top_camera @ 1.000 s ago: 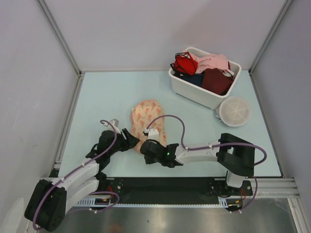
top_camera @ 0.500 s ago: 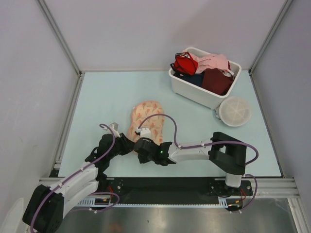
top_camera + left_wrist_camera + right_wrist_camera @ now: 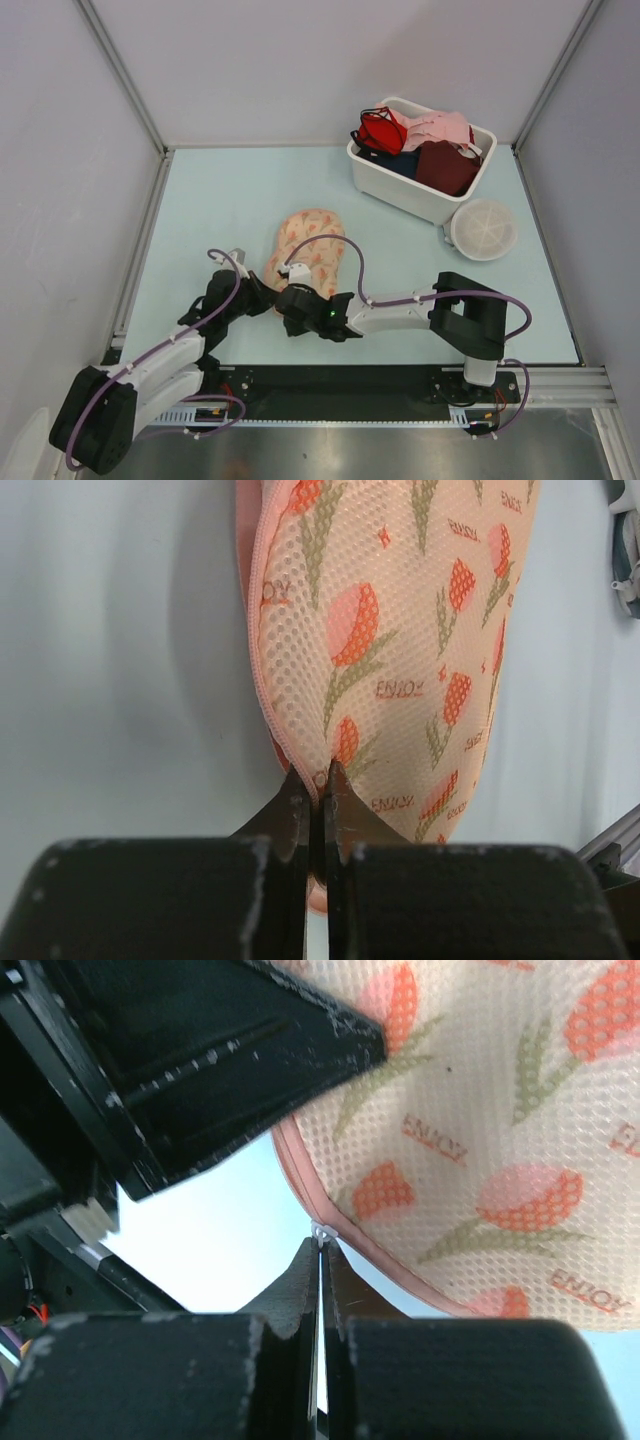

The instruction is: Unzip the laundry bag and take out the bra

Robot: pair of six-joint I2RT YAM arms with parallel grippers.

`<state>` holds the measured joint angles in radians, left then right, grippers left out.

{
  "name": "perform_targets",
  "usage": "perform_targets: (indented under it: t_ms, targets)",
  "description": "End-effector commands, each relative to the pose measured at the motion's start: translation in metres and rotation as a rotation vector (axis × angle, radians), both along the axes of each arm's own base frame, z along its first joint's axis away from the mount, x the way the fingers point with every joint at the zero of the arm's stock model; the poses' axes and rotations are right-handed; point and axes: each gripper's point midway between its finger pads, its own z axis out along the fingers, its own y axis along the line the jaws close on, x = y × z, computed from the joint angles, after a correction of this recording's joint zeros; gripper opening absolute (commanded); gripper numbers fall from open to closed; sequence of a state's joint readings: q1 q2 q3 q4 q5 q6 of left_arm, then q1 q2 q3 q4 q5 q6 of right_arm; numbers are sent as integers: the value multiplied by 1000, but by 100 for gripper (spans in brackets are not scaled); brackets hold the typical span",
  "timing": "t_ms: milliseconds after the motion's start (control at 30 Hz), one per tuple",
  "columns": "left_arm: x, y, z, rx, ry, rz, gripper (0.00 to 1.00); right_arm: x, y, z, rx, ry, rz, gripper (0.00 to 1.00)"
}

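The laundry bag [image 3: 310,240], peach mesh with an orange tulip print, lies flat mid-table with its near end between both arms. My left gripper [image 3: 271,299] is shut on the pink zipper seam at that near end [image 3: 318,780]. Close beside it, my right gripper [image 3: 287,300] is shut with its tips pinching the small white zipper pull [image 3: 322,1230] on the bag's rim. The left gripper's black finger [image 3: 220,1050] fills the upper left of the right wrist view. The zipper looks closed along the seam [image 3: 262,650]. The bra is visible.
A white bin [image 3: 395,192] at the back right holds a red bra [image 3: 381,130], a pale pink garment [image 3: 440,127] and dark maroon cloth [image 3: 445,165]. A round white mesh disc [image 3: 484,229] lies next to the bin. Metal-framed walls stand on the left, right and back.
My left gripper has closed from open onto the bag's near seam. My right gripper, shut throughout, shifted left to sit against the left one. The bag's near end moved slightly.
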<state>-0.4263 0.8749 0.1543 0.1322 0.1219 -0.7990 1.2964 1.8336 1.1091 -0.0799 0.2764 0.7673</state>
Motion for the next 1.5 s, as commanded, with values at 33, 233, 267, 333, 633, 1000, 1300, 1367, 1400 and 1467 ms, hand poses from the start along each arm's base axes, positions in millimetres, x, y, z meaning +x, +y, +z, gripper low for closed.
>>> perform_targets:
  t_ms: [33, 233, 267, 333, 633, 1000, 1300, 1367, 1400, 1467]
  targets:
    - [26, 7, 18, 25, -76, 22, 0, -1, -5, 16, 38, -12, -27, 0]
    - [37, 16, 22, 44, -88, 40, 0, -1, -25, 12, 24, -10, -68, 0]
    - [38, 17, 22, 48, -88, 40, 0, -2, -27, 12, 24, -5, -76, 0]
    - [42, 20, 23, 53, -89, 49, 0, -3, -33, 9, 15, -2, -85, 0]
    - [44, 21, 22, 62, -88, 41, 0, -4, -37, 6, 9, 3, -92, 0]
    - [46, 28, 18, 77, -79, 52, 0, -3, -42, 2, -9, -1, -105, 0]
    - [46, 32, 16, 82, -77, 53, 0, 1, -61, -6, -41, 3, -152, 0]
    - [46, 32, 16, 82, -77, 52, 0, 4, -65, -8, -46, 2, -161, 0]
    - [46, 33, 15, 84, -73, 54, 0, 5, -67, -8, -48, -1, -167, 0]
    - [46, 33, 15, 83, -74, 53, 0, 10, -74, -10, -57, -5, -185, 0]
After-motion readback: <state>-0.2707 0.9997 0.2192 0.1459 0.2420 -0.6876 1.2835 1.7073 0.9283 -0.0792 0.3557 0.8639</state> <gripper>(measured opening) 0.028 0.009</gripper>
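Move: Pinched in the right fingers, the zip slider sits on the near edge of the laundry bag; the stretch of zip it is taken along lies about 6 cm to that hand's right and 1 cm farther out. The bag's middle is some 10 cm ahead and 5 cm right of it, slightly lower. From the left fingertips, already shut on the bag's edge, the slider is about 3 cm right and 2 cm back, while the bag's middle lies roughly 8 cm ahead and 8 cm right. Drawing the slider along the bag's edge, the right hand goes about 5 cm to the right and sinks a little, in two pulls with a pause between, turning slightly clockwise. The left hand keeps its pinch and draws the edge the other way, about 2 cm forward and 2 cm left, mostly early on; both grippers stay shut. ##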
